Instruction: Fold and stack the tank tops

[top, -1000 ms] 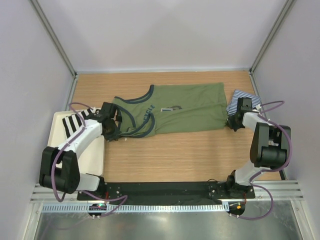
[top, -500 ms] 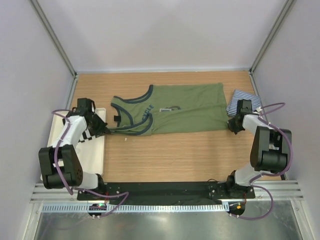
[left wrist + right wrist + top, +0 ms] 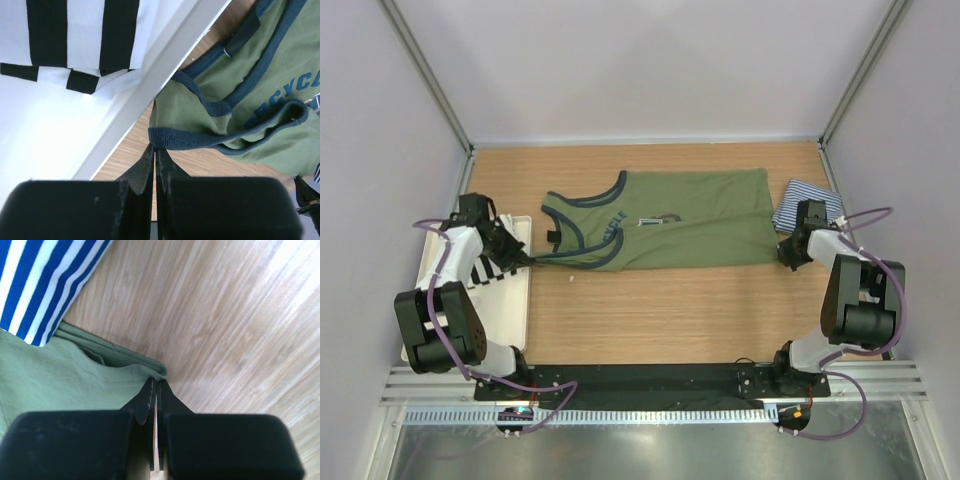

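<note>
The olive green tank top point(image 3: 690, 220) lies lengthwise across the middle of the table, navy-trimmed straps to the left and hem to the right. My left gripper point(image 3: 527, 262) is shut on the navy trim of its near strap point(image 3: 200, 140), right at the tray's edge. My right gripper point(image 3: 784, 256) is shut on the near hem corner point(image 3: 159, 371). The navy-and-white striped tank top point(image 3: 795, 195) lies folded flat at the far right, partly under the right arm; its stripes point(image 3: 35, 285) overlap the green cloth point(image 3: 60, 375) in the right wrist view.
A white tray point(image 3: 510, 310) sits at the left edge of the table with a black-and-white striped cloth point(image 3: 485, 270) in it; its rim point(image 3: 150, 85) runs just beside the left fingers. Bare wood point(image 3: 670, 310) lies between the green top and the arm bases.
The left arm has swung left toward the tray, pulling the near strap out with it and drawing the green top straighter. The right gripper has held the hem corner in place.
</note>
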Motion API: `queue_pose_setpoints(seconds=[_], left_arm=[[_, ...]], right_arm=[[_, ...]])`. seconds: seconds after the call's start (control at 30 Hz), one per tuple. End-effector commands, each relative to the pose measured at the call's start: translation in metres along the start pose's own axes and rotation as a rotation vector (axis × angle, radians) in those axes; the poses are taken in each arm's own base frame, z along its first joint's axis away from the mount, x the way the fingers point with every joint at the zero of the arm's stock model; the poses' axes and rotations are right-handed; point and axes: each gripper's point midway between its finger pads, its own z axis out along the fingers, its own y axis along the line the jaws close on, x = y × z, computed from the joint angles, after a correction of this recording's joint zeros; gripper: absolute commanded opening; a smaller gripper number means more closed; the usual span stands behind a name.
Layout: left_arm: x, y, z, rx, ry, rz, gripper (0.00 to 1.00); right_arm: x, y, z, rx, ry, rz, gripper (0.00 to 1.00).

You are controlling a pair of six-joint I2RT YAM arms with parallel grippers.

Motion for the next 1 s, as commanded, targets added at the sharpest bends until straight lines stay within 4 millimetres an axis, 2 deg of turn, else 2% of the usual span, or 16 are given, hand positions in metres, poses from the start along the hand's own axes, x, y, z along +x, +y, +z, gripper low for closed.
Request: queue_pose_setpoints(seconds=[0.0,0.3,0.53,0.67,0.7,0.73,0.83,0.97], left_arm=[[-0.008,0.008,-0.010,-0.023,-0.037,0.025,0.00],[0.002,0.010,-0.014,-0.018,-0.009,0.058,0.00],[0.021,0.018,-0.010,0.000,0.036,0.082,0.01],[0.035,0.011,-0.009,0.028,0.071,0.118,0.20],[0.036,0.008,-0.010,0.030,0.070,0.123,0.36],[0.038,0.006,-0.011,0.032,0.068,0.138,0.47],[0.039,0.004,-0.012,0.032,0.059,0.144,0.50],[0.037,-0.010,-0.019,0.016,0.007,0.216,0.52]], right_arm=[[-0.013,-0.009,-0.011,0.023,-0.047,0.007,0.01],[-0.031,-0.013,-0.031,0.022,-0.089,0.014,0.01],[-0.023,-0.022,-0.036,0.021,-0.063,0.004,0.01],[-0.016,-0.030,-0.036,0.030,-0.047,-0.001,0.01],[-0.014,-0.033,-0.035,0.036,-0.042,-0.002,0.01],[-0.014,-0.035,-0.036,0.042,-0.045,-0.003,0.01],[-0.014,-0.036,-0.037,0.041,-0.043,-0.007,0.01],[-0.010,-0.039,-0.040,0.035,-0.034,-0.020,0.01]])
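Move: The left hand holds the green tank top's left end; the table spot for it is about 4 cm back, 2 cm right and 7 cm below. The tank top's middle lies some 34 cm right and 11 cm ahead; the black-and-white top is about 12 cm left and 3 cm ahead. From the right hand, pinching the other end, that middle is some 31 cm left and 12 cm ahead; the blue-striped top is 16 cm ahead, 5 cm right. Both hands draw the green tank top's pinched ends back about 4 cm, and the left opens, letting go. ##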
